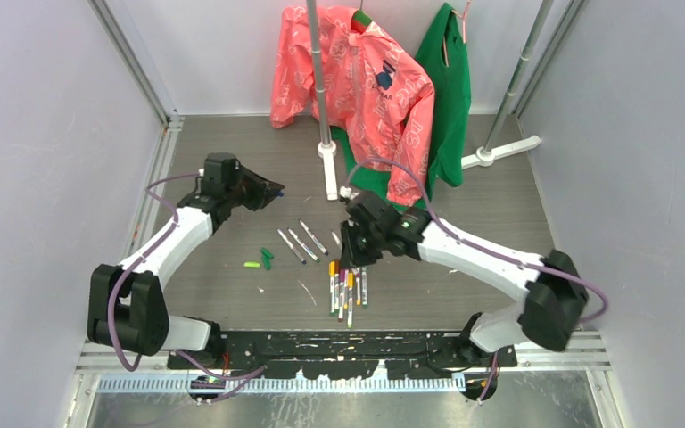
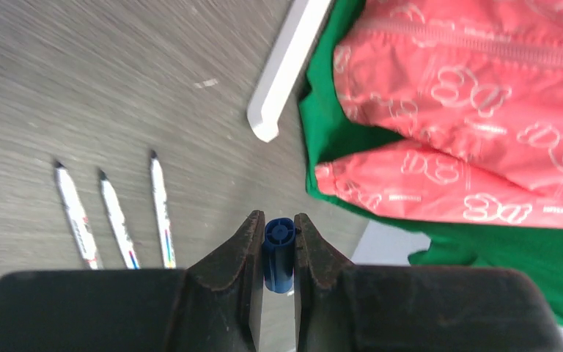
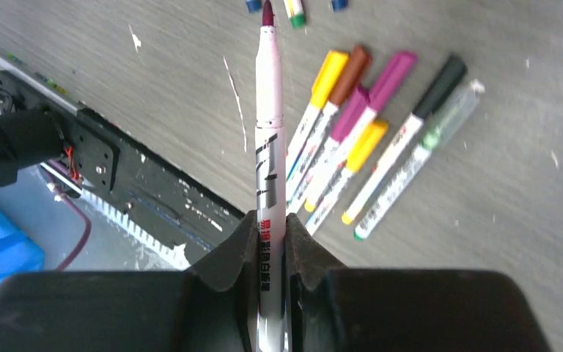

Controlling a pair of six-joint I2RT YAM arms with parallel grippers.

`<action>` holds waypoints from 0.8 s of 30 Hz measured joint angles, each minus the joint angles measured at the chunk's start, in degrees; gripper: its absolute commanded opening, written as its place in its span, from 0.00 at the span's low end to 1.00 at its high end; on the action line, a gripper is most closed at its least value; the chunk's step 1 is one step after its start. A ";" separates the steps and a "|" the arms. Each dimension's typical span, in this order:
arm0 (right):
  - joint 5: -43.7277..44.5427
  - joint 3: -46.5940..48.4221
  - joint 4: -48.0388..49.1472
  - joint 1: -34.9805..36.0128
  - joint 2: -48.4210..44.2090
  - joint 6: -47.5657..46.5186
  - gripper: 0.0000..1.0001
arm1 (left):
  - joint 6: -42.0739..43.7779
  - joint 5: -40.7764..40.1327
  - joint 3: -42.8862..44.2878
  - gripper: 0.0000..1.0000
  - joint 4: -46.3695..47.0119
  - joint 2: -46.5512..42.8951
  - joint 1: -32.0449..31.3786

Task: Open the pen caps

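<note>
My left gripper [image 2: 279, 229] is shut on a blue pen cap [image 2: 278, 253], held above the table at the left [image 1: 276, 192]. My right gripper [image 3: 269, 229] is shut on an uncapped pen [image 3: 268, 139] with a white barrel and dark red tip; it hovers above a cluster of capped pens [image 3: 359, 139] lying near the table's front [image 1: 346, 290]. Three uncapped pens [image 2: 117, 213] lie side by side in the middle [image 1: 301, 242]. Green caps [image 1: 266, 259] and a yellow-green cap [image 1: 251, 265] lie to the left of them.
A pink jacket [image 1: 361, 89] and a green garment [image 1: 446, 89] hang on a rack at the back. The rack's white foot [image 1: 330, 174] rests on the table. The black mounting rail [image 1: 348, 343] runs along the near edge.
</note>
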 measured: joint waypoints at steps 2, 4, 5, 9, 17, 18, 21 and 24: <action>0.90 -4.11 0.20 1.27 -5.11 2.03 0.01 | 1.64 -0.24 -0.02 0.00 0.02 0.00 2.86; 2.12 -6.67 0.37 2.49 -9.42 3.69 0.01 | 3.15 -0.15 -0.02 0.00 0.07 0.28 4.13; 2.80 -7.61 0.74 3.08 -11.30 4.52 0.01 | 3.93 0.00 0.00 0.00 0.04 0.59 4.42; 4.39 -8.55 2.03 4.11 -13.11 5.40 0.01 | 6.67 0.39 0.35 0.00 -1.29 2.82 4.57; 6.12 0.48 1.27 2.97 2.58 1.60 0.01 | 10.97 -4.79 -0.61 0.00 -13.46 -0.87 4.57; 6.25 2.82 1.14 2.67 5.38 0.66 0.01 | 11.47 -6.19 -1.27 0.00 -14.84 -2.64 4.57; 6.45 8.74 0.96 1.57 12.07 -1.81 0.03 | 13.11 -10.43 -3.13 0.00 -18.67 -7.85 4.57; 7.13 14.91 0.26 0.63 18.99 -4.33 0.04 | 14.67 -13.73 -4.44 0.00 -21.77 -10.56 4.57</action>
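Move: The left hand holds the blue cap; the green caps it is heading for lie about 10 cm back and 7 cm left of it, 16 cm below, with the lime cap some 12 back and 11 left. The right hand holds an uncapped pen; the nearest uncapped pen lies about 13 cm ahead of this hand and 9 left, 13 below, with the middle uncapped pen 12 ahead and 12 left. The capped pens lie about 2 cm back, straight below it. Both hands keep their pinch. The left carries the blue cap towards the green caps, first left a little, then down, then back and left, about 12 cm altogether, rolling some 25 degrees, left side rising. The right first draws back and up about 4 cm, then swings forward, left and down towards the uncapped pens with its pen, tip leading. ##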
